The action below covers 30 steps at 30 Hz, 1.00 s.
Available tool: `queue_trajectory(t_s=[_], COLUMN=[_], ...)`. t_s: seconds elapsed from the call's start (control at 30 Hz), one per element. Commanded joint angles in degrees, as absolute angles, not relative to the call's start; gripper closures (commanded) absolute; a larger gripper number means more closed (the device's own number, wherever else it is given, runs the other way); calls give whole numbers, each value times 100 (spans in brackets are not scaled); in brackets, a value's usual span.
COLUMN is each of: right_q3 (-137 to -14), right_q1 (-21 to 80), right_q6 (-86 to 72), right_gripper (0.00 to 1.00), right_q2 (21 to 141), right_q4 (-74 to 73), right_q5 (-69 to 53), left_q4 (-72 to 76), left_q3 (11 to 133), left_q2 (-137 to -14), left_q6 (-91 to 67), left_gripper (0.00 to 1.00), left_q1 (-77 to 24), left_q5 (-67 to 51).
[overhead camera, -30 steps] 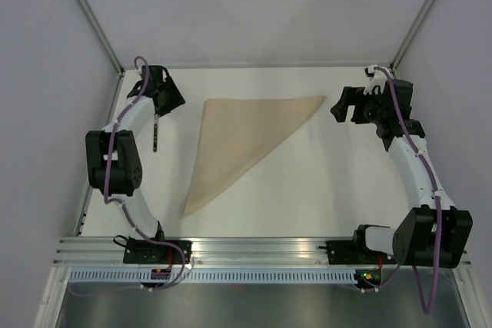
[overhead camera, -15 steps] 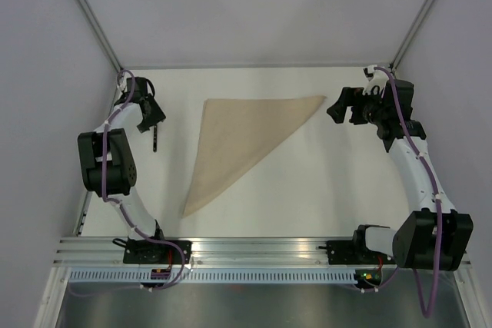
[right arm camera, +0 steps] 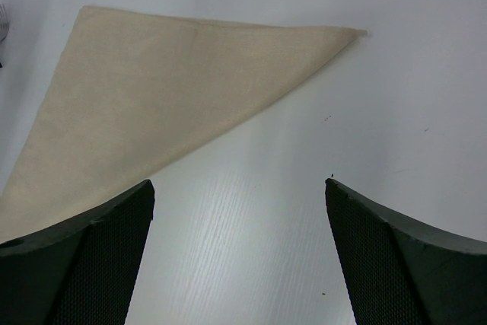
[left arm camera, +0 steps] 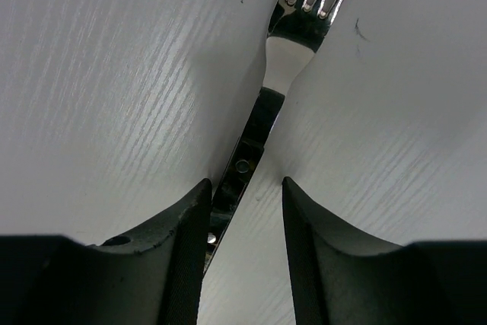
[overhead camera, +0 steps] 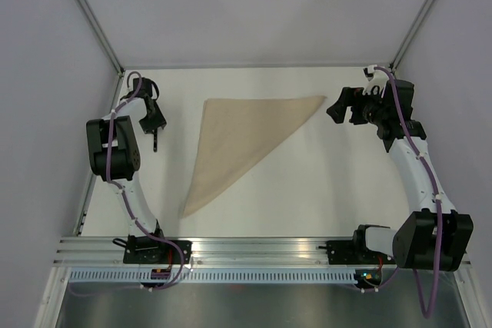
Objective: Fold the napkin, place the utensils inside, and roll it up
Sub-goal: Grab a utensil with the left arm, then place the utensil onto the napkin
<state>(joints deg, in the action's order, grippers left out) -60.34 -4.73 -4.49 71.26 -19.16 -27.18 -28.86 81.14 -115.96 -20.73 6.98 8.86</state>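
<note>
The beige napkin (overhead camera: 238, 140) lies folded into a triangle on the white table, its long point toward the near left. It also fills the upper left of the right wrist view (right arm camera: 167, 89). One utensil, a fork (overhead camera: 155, 141) with a black handle, lies left of the napkin. My left gripper (overhead camera: 156, 124) is down over the handle. In the left wrist view the fork (left arm camera: 293, 51) runs between the fingers of the left gripper (left arm camera: 245, 184), against the left finger, with a gap to the right one. My right gripper (overhead camera: 336, 107) hovers wide open by the napkin's far right corner, holding nothing (right arm camera: 239, 184).
Grey walls close in the table (overhead camera: 307, 190) on the left, back and right, with slanted metal posts (overhead camera: 88, 17) at the back corners. An aluminium rail (overhead camera: 254, 247) carrying both arm bases runs along the near edge.
My left arm has swung from the back left corner down over the fork handle, and its jaws have narrowed. The right arm and the napkin have stayed put.
</note>
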Motion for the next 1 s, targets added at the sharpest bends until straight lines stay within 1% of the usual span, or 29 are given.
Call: queue_trajectory(t_s=[0.0,0.1,0.13,0.2,0.23,0.4,0.43,0.57,0.63,0.73,0.77,0.97], right_q3=[-6100,-6100,-6100,-6100,-6091,-6108,-6108,-6126,-6126,-6126,-6126,-6091], right_q1=[-475,-475,-483,-475,-483,-483,-475,-475,-483,-475,-483,-475], right_q6=[-518,-510,-518,-510,-510,-527,-519,-519,-510,-501,-492,-492], right_gripper=[2,2,2,2,2,2,2,2,2,2,2,2], right_q2=[7022,7031,7031,7031,7031,7049,7058,7093,7102,7137,7137,7137], right_q4=[-1890,-1890,-1890,-1890,-1890,-1890,-1881,-1881,-1881,-1881,-1881,-1855], right_q5=[-2795,-2812,-2821,-2830,-2830,-2839,-2839,-2839,-2821,-2821,-2821,-2813], left_q4=[-3085,-3129,-3146,-3181,-3190,-3217,-3217,-3173,-3155,-3155,-3164,-3946], left_q3=[8376,8376,8393,8402,8446,8604,8709,8885,8938,8877,8860,8983], left_q2=[-11777,-11882,-11900,-11900,-11883,-11444,-11200,-10618,-10451,-10178,-10108,-10336], left_q6=[-1749,-1705,-1705,-1679,-1661,-1459,-1415,-1021,-662,-117,-19,1071], left_gripper=[53,62,72,88,98,98,98,98,98,98,98,98], left_q1=[694,694,694,694,694,686,677,476,265,-385,-743,-2027], left_q5=[879,879,862,800,756,292,177,-762,-966,-1169,-1334,-1986])
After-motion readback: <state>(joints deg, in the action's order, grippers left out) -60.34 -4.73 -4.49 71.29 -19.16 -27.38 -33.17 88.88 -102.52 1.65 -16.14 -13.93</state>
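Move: The fork lies almost beneath the left hand, between its half-open fingers at the handle; its middle is about 3 cm ahead, 1 cm left and 1 cm down. The folded napkin's middle is some 31 cm to the left hand's right, about 1 cm back and 1 cm lower. From the right hand, the fork is roughly 67 cm left, 9 cm ahead and 22 cm down. Left fingers pinch the fork's handle, then carry it about 24 cm right over the napkin, rising and turning clockwise. ##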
